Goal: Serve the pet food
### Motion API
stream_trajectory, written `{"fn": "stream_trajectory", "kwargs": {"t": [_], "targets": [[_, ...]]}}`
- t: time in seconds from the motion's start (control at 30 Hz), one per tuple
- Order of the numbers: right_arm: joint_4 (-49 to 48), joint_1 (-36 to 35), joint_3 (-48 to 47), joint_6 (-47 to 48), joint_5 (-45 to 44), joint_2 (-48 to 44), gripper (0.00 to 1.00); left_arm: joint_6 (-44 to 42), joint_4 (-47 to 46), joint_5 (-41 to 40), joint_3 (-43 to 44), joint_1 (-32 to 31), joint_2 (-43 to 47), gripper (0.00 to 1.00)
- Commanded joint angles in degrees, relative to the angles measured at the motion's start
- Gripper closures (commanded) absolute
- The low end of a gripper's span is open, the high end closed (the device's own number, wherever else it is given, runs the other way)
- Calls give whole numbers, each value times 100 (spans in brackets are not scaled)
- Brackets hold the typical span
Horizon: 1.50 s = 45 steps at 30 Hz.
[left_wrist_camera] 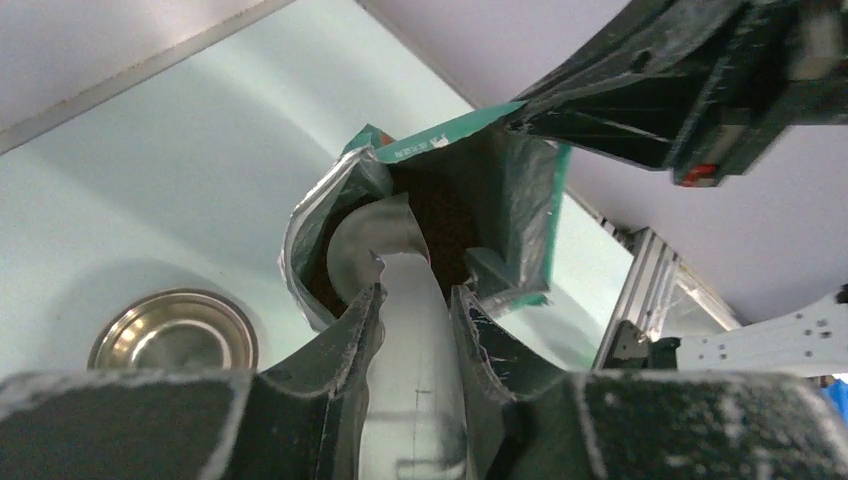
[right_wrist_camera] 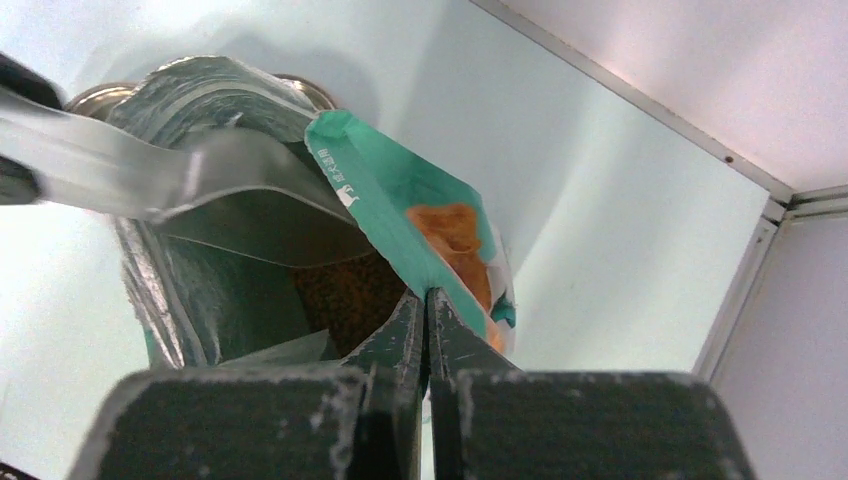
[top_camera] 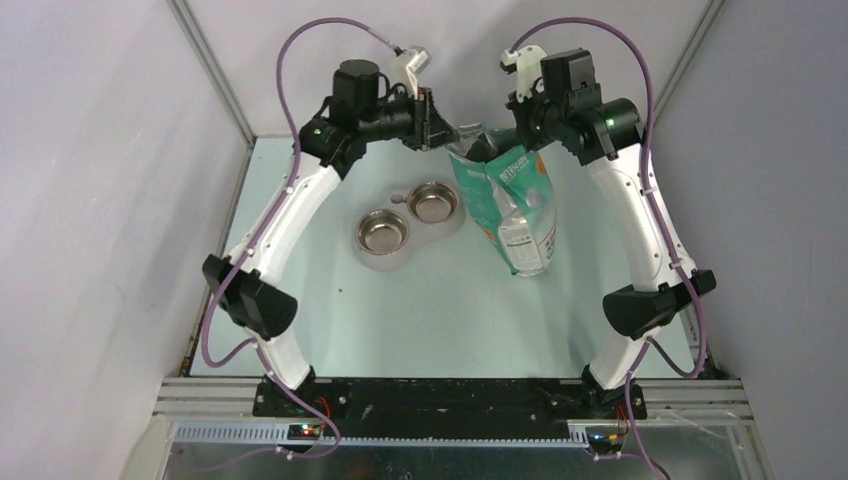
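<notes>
The teal-green and white bag (top_camera: 515, 200) stands open at the back right of the table. My right gripper (right_wrist_camera: 427, 295) is shut on the far rim of the bag (right_wrist_camera: 385, 200) and holds the mouth open. Brown pet food (right_wrist_camera: 345, 290) fills the bottom of the bag. My left gripper (left_wrist_camera: 415, 292) is shut on the handle of a clear plastic scoop (left_wrist_camera: 372, 240). The scoop's cup is inside the bag mouth (left_wrist_camera: 520, 190), above the pet food (left_wrist_camera: 445, 215). From above, both grippers (top_camera: 440, 125) (top_camera: 500, 135) meet at the bag's top.
A double feeder with two steel bowls (top_camera: 382, 232) (top_camera: 433, 202) sits left of the bag, both bowls showing bare metal. One bowl (left_wrist_camera: 175, 330) lies below and left of the scoop. Grey walls close the back and sides.
</notes>
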<state>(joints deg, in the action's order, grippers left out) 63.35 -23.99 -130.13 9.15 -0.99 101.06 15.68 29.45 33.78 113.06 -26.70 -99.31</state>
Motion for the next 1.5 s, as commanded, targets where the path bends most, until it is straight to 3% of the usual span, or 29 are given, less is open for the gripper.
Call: {"fn": "stream_trajectory", "kwargs": {"t": [0.0,0.13,0.3,0.57,0.7,1.0,1.13,1.33,1.47], "targets": [[-1051,-149,-171,-295,340,-270,100,-555,518,-275,468,-125,-402,100],[-1027,-156,-90,-478,369,-318,100,-1079,435,-615,440,-469,-518,100],[-957,-269,243,-840,476,-389,100,-1619,-156,-1131,-212,-930,-412,100],[-840,-286,421,-1263,572,-53,100,-2085,-871,-2861,-915,-1381,-606,100],[-838,-270,551,-1417,465,19,100,-2143,-981,-3314,-1403,-1452,-667,100],[-863,-47,911,-1770,690,114,100,-1317,-1274,-2131,-1943,-1600,-1210,100],[-903,117,1391,-1752,896,100,100,-960,-1319,-2030,-2036,-1734,-1403,100],[-1307,271,2263,-1686,1180,-79,100,-477,-976,-1633,-2007,-1725,-1620,100],[-1369,289,2367,-1730,1324,-79,100,-301,-616,-1197,-1855,-1561,-1583,100]]}}
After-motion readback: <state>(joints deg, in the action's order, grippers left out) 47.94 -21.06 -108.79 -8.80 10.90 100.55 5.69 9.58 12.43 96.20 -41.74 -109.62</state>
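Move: The left hand holds the scoop with its tip already in the bag's mouth; the middle of that mouth lies about 9 cm to its right, level with it fore and aft, and some 6 cm below. From the left hand, the far bowl is roughly 7 cm ahead, 3 cm left, and the near bowl straight to the left by 14 cm, both some 36 cm down. The right hand pinches the rim, with the mouth's middle about 7 cm to its left, 1 cm back and 4 cm lower. The left hand keeps its grip on the scoop and drives it down into the bag's mouth, sinking about 16 cm while working some 10 cm to the right, the fingers tipping further down by roughly 15 degrees until the gripper itself is inside the opening. The right hand keeps the rim pinched shut in its fingers, first shifting it left towards the left gripper, then lowering it and tilting down with it. ##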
